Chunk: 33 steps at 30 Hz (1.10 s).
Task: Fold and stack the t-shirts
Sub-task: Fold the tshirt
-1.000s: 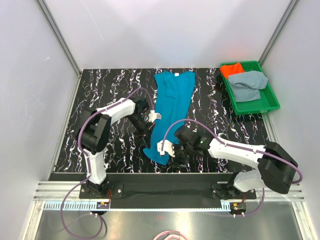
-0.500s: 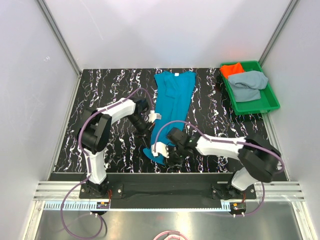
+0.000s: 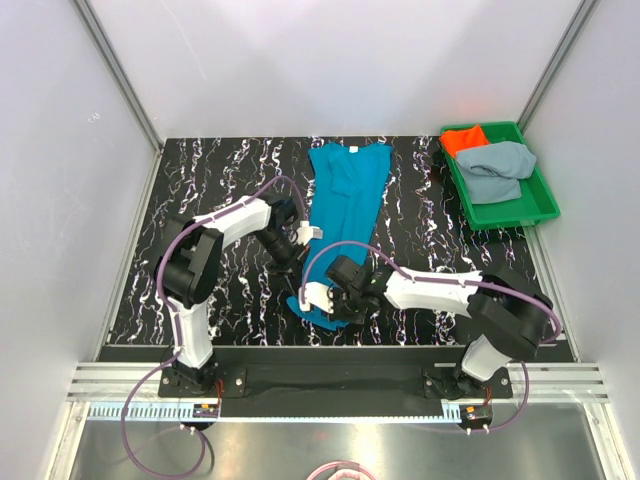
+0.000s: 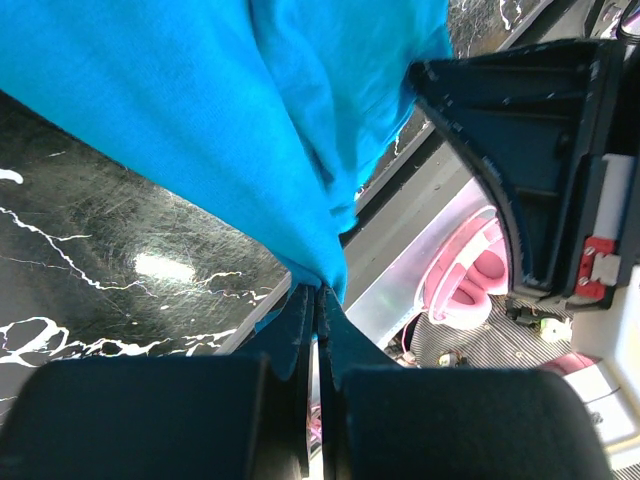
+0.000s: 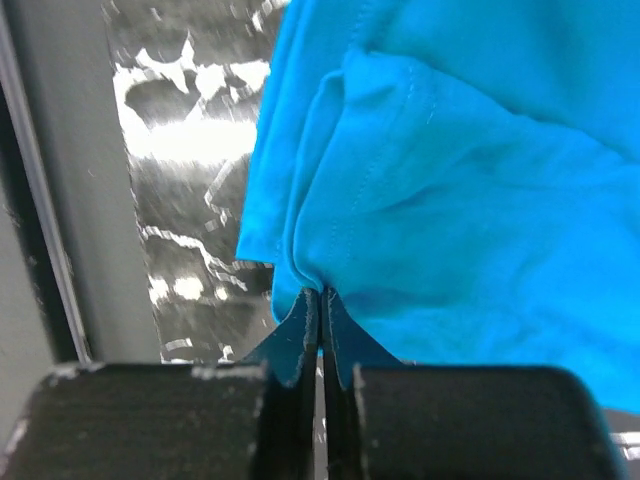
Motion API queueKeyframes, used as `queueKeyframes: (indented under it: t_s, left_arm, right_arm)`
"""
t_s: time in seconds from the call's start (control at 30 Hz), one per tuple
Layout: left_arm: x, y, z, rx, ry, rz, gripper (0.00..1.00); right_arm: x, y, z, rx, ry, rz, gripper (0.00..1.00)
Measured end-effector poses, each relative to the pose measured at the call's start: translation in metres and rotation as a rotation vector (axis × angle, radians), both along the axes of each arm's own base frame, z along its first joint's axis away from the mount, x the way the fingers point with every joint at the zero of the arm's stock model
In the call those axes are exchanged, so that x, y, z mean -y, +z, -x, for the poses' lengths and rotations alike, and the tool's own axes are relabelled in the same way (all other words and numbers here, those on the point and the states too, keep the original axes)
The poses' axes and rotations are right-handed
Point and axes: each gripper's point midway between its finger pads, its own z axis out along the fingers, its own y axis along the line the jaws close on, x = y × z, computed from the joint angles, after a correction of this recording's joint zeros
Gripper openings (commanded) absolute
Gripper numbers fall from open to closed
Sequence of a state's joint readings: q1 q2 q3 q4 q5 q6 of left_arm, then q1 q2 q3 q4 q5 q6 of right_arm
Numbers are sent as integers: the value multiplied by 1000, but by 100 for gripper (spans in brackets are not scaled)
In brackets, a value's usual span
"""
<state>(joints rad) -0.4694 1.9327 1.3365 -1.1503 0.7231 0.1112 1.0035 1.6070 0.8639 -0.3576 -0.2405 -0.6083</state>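
The teal-blue t-shirt (image 3: pixel 345 195) lies as a long narrow strip down the middle of the black marbled table, collar at the far end. My left gripper (image 3: pixel 293 262) is shut on its left edge near the hem; in the left wrist view the cloth (image 4: pixel 250 120) hangs from my pinched left gripper (image 4: pixel 320 290). My right gripper (image 3: pixel 335 305) is shut on the near hem corner; the right wrist view shows the cloth (image 5: pixel 470 180) bunched into my closed right gripper (image 5: pixel 322 292). An orange-red t-shirt (image 3: pixel 465 138) and a grey-blue t-shirt (image 3: pixel 497 168) lie in the tray.
The green plastic tray (image 3: pixel 546 202) sits at the back right corner of the table. White walls with metal frame posts enclose the table on three sides. A black rail (image 3: pixel 330 352) runs along the near edge by the arm bases.
My right gripper moved left along the near hem and closed on the teal-blue t-shirt. The left gripper kept its hold and stayed in place.
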Motion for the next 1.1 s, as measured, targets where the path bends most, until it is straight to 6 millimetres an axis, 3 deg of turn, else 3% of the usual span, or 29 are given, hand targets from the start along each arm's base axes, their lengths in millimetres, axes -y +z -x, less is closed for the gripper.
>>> queueKeyframes:
  t_s: [0.27,0.33,0.4,0.47,0.53,0.67,0.7,0.73,0.77,0.87,0.97,1.1]
  left_arm:
    - [1,2,-2,2,7,-1,0]
    - [2,3,-4,9,6,2,18]
    - [5,5,-8,21,1,4,21]
    - [6,3,-11,37,-7,-5,17]
    - [5,1,-13,54,-20,-26,0]
    - [5,-1,-14,70,-39,-37,0]
    - [5,0,-15,73,-42,-37,2]
    - [5,0,-16,75,-45,-37,11]
    - [5,0,-17,80,-50,-35,34]
    - [2,-2,-15,89,-58,-46,52]
    - [-11,-8,4,64,-54,-80,63]
    - [-24,-14,31,-37,-37,-130,64]
  right_arm:
    - [21,23,-8,89,3,58,0]
    - [19,36,-12,116,7,42,0]
    - [18,51,-18,149,8,21,0]
    - [15,62,-21,174,7,-1,0]
    - [16,70,-24,188,1,-15,0]
    - [26,72,-32,186,-37,-5,0]
    - [30,71,-36,185,-52,0,0]
    - [33,71,-40,184,-66,5,0]
    - [36,72,-43,185,-79,7,0]
    - [40,77,-53,193,-107,1,0]
    - [39,82,-58,201,-117,-9,0]
    - [39,81,-58,199,-117,-8,0]
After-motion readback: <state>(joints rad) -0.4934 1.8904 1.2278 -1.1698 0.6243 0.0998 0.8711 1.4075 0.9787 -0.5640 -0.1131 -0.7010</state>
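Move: Both hands already pinch the near end of the lengthwise-folded t-shirt. From the right hand, the collar end lies about 35 cm ahead, 3 cm right and 1 cm lower; the left gripper is some 9 cm left, 4 cm ahead and 5 cm higher. From the left hand, which holds the near left corner, the middle of the near hem is about 6 cm right, 3 cm back and 6 cm below. Right hand lifts the pinched hem 8 cm, forward and right; left opens, releasing its corner, and backs off. ##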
